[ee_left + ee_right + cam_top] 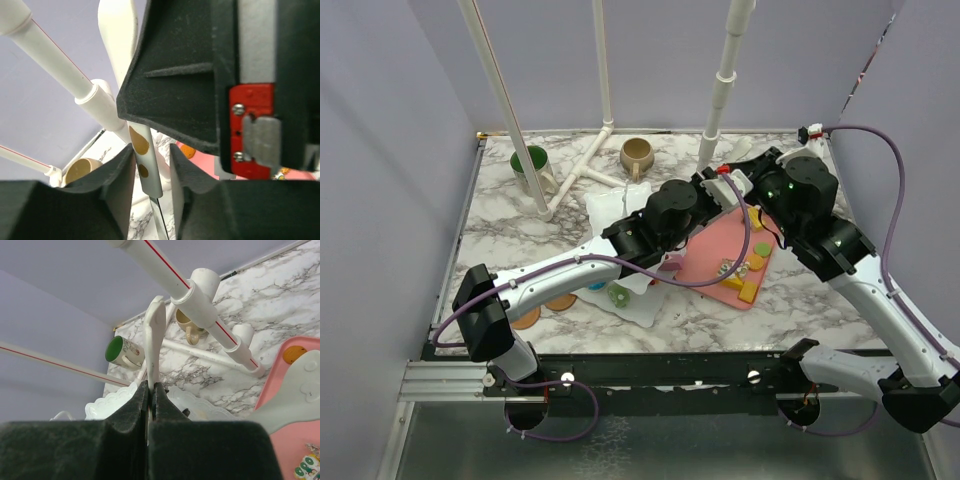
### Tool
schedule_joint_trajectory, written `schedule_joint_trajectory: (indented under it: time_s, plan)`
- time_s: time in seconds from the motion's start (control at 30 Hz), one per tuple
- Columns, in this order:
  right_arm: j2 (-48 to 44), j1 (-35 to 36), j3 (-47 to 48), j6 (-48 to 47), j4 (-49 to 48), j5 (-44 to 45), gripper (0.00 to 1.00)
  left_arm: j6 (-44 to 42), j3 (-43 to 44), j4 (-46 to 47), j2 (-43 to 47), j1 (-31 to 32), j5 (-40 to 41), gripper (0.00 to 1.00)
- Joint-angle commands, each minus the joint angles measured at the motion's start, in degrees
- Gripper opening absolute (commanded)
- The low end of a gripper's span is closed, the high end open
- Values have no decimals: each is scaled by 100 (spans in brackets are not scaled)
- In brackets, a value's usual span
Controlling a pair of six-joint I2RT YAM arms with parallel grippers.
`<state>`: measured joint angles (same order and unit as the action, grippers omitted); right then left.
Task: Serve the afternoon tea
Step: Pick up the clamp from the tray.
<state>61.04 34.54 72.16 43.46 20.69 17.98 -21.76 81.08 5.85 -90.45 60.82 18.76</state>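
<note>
The white stand is assembled at mid-table: one wavy plate [608, 207] sits behind my left wrist, another [645, 305] in front of it holds a green donut [618, 295]. My right gripper [151, 385] is shut on one white arm of the tongs, which rises upright from the jaws. My left gripper [152, 155] is open around the tongs' white arm with gold dots [142, 160]; the arm touches the left finger, with a gap on the right. The green-lined mug [530, 160] and the tan mug [637, 155] stand at the back.
A pink tray [715, 245] with small pastries [748, 265] lies under the right arm. Brown toy discs [525, 320] sit on the marble near the left arm. A white pipe frame [582, 172] with uprights [720, 100] occupies the back.
</note>
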Motion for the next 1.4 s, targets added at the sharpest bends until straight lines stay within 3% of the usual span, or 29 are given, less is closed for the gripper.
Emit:
schedule_joint_trajectory:
  time_s: [0.0, 0.1, 0.27, 0.47, 0.57, 0.87, 1.07, 1.17, 1.37]
  plan:
    - [-148, 48, 195, 31, -99, -462, 0, 42, 50, -46, 73, 0, 144, 27]
    - [-112, 38, 212, 31, -86, -695, 7, 121, 112, -24, 61, 5, 138, 16]
    - [-266, 35, 207, 62, -10, -662, 46, 433, 165, -13, 124, -29, 138, 2]
    - [-596, 35, 419, -357, -14, -734, 74, 1218, 321, -36, 251, -117, -49, 0]
    - [-671, 35, 618, -675, -21, -1025, 83, 1513, 416, -36, 266, -160, -185, 0]
    - [-838, 37, 983, -1818, -524, -2648, 86, 1638, 635, -69, 182, -272, -495, 0]
    - [-631, 35, 1748, -2336, -121, -2170, 87, 1749, 589, -249, 312, -326, -1501, 0]
    - [-661, 35, 1804, -2583, -376, -2272, 88, 2048, 563, -388, 365, -455, -1856, 0]
    - [-597, 35, 2251, -2906, -494, -2106, 89, 2718, 430, -575, 468, -764, -3424, 0]
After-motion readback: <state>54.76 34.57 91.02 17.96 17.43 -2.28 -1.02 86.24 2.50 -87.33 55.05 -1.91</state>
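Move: The right fingers already hold one leg of the clamp, and the same leg stands between the left gripper's half-open fingers; the clamp's middle is about 4 cm right of the left hand and level with it. From the right hand that middle is roughly 2 cm right and 3 cm below. The pink tray lies some 30 cm beneath the left hand, 8 cm right, 1 cm ahead; the white pole's foot is about 14 cm ahead of that hand. Shut the left fingers on the clamp's leg just below the right fingers' grip, then open the right gripper nearly wide to let the leg go. Draw the right hand up about 19 cm and back 10 cm, its fingers tipping up, while the left keeps its pinch, rises some 7 cm, sinks back slightly and rolls its left side down nearly 20 degrees. ##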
